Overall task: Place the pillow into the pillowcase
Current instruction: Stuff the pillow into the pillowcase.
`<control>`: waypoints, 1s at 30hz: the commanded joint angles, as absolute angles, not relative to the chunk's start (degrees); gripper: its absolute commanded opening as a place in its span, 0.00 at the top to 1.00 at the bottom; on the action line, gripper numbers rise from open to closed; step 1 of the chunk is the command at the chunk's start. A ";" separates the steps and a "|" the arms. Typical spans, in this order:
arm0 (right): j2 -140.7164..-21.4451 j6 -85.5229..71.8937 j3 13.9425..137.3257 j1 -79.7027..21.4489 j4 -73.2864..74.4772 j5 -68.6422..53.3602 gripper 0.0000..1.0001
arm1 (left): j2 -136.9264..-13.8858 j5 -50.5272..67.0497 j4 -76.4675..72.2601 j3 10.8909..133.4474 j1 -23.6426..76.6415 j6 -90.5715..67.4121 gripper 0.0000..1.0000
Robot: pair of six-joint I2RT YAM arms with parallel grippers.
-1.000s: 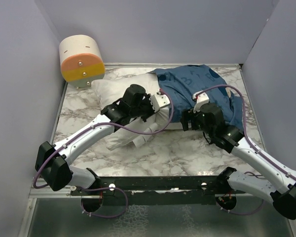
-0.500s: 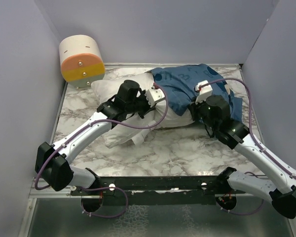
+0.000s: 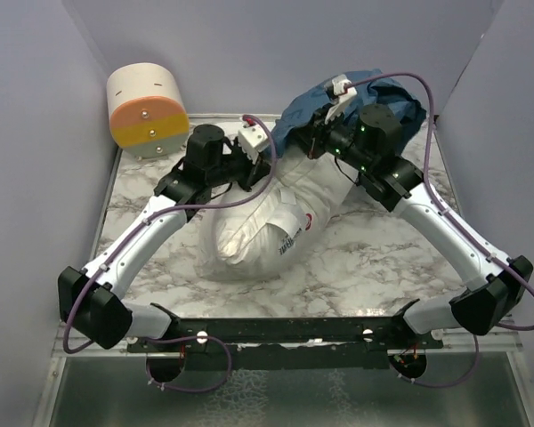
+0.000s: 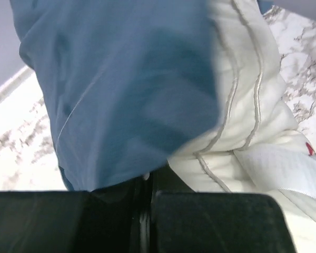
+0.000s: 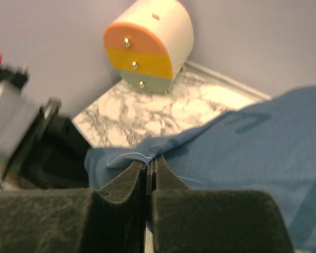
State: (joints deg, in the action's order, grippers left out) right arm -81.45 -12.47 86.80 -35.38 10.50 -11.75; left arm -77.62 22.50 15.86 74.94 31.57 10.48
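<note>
The white pillow (image 3: 267, 227) hangs slanted, its near end on the marble table (image 3: 142, 191) and its far end inside the dark blue pillowcase (image 3: 303, 111), which is lifted at the back. My left gripper (image 3: 271, 156) is shut on the pillowcase's hem (image 4: 121, 105), with the pillow's piped edge (image 4: 242, 105) just right of it. My right gripper (image 3: 319, 135) is shut on the opposite hem of the pillowcase (image 5: 253, 142), pinching a folded corner at its fingertips (image 5: 150, 161).
A round cream, orange and yellow drawer box (image 3: 145, 107) stands in the back left corner, also seen as the box (image 5: 150, 45) from the right wrist. Grey walls close in left, back and right. A black rail (image 3: 285, 329) crosses the near edge.
Both arms have risen and swung toward the back, lifting the pillowcase mouth and the pillow's far end. The right gripper closed on the pillowcase hem during this time.
</note>
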 commanded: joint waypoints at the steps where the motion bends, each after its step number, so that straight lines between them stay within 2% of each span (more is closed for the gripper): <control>1: -74.84 -17.26 77.31 -37.31 -3.38 -20.69 0.99 | -77.93 31.33 -5.68 65.18 22.07 -5.74 1.00; 5: -79.32 -14.95 76.43 -36.98 -0.68 -16.33 0.99 | -83.65 33.12 -9.05 62.36 18.50 -12.76 1.00; 9: -85.94 -13.72 78.91 -36.65 0.07 -21.42 0.98 | -87.34 33.36 -12.00 58.59 13.63 -15.68 1.00; 14: -85.33 -12.82 77.95 -36.61 -3.96 -29.37 0.65 | -88.03 31.15 -10.08 57.49 11.80 -11.91 1.00; 18: -78.38 -11.19 75.04 -35.99 -5.61 -25.96 0.40 | -87.47 30.96 -7.72 57.34 11.69 -8.71 1.00; 20: -73.57 -10.80 72.11 -35.14 -7.03 -22.31 0.32 | -87.50 30.98 -6.37 57.65 11.69 -7.55 1.00; 25: -66.00 -11.77 62.36 -30.12 -9.64 -1.83 0.33 | -86.73 30.69 -4.43 58.15 11.68 -5.77 1.00; 30: -67.16 -12.74 54.04 -22.84 -11.76 6.44 0.40 | -84.36 30.34 -4.13 56.60 11.64 -4.66 1.00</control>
State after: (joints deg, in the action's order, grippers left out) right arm -63.31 -12.36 60.80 -27.27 -10.50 -7.35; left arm -84.95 34.06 -11.75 59.55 11.33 -8.56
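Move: Both hands already pinch the pillowcase's open edge, raised above the pillow. The pillow's middle lies roughly 10 cm to the left hand's right, 6 cm back and 17 cm below; from the right hand it is some 12 cm left, 16 cm back and 24 cm below. The pillowcase's bunched body sits about 12 cm ahead and 12 cm right of the right hand, slightly below it. The striped drum stands some 33 cm left of the left hand and 20 cm ahead. Left hand carries the pinched hem about 12 cm forward-left and down; right dips, releases, then rises and swings right. ##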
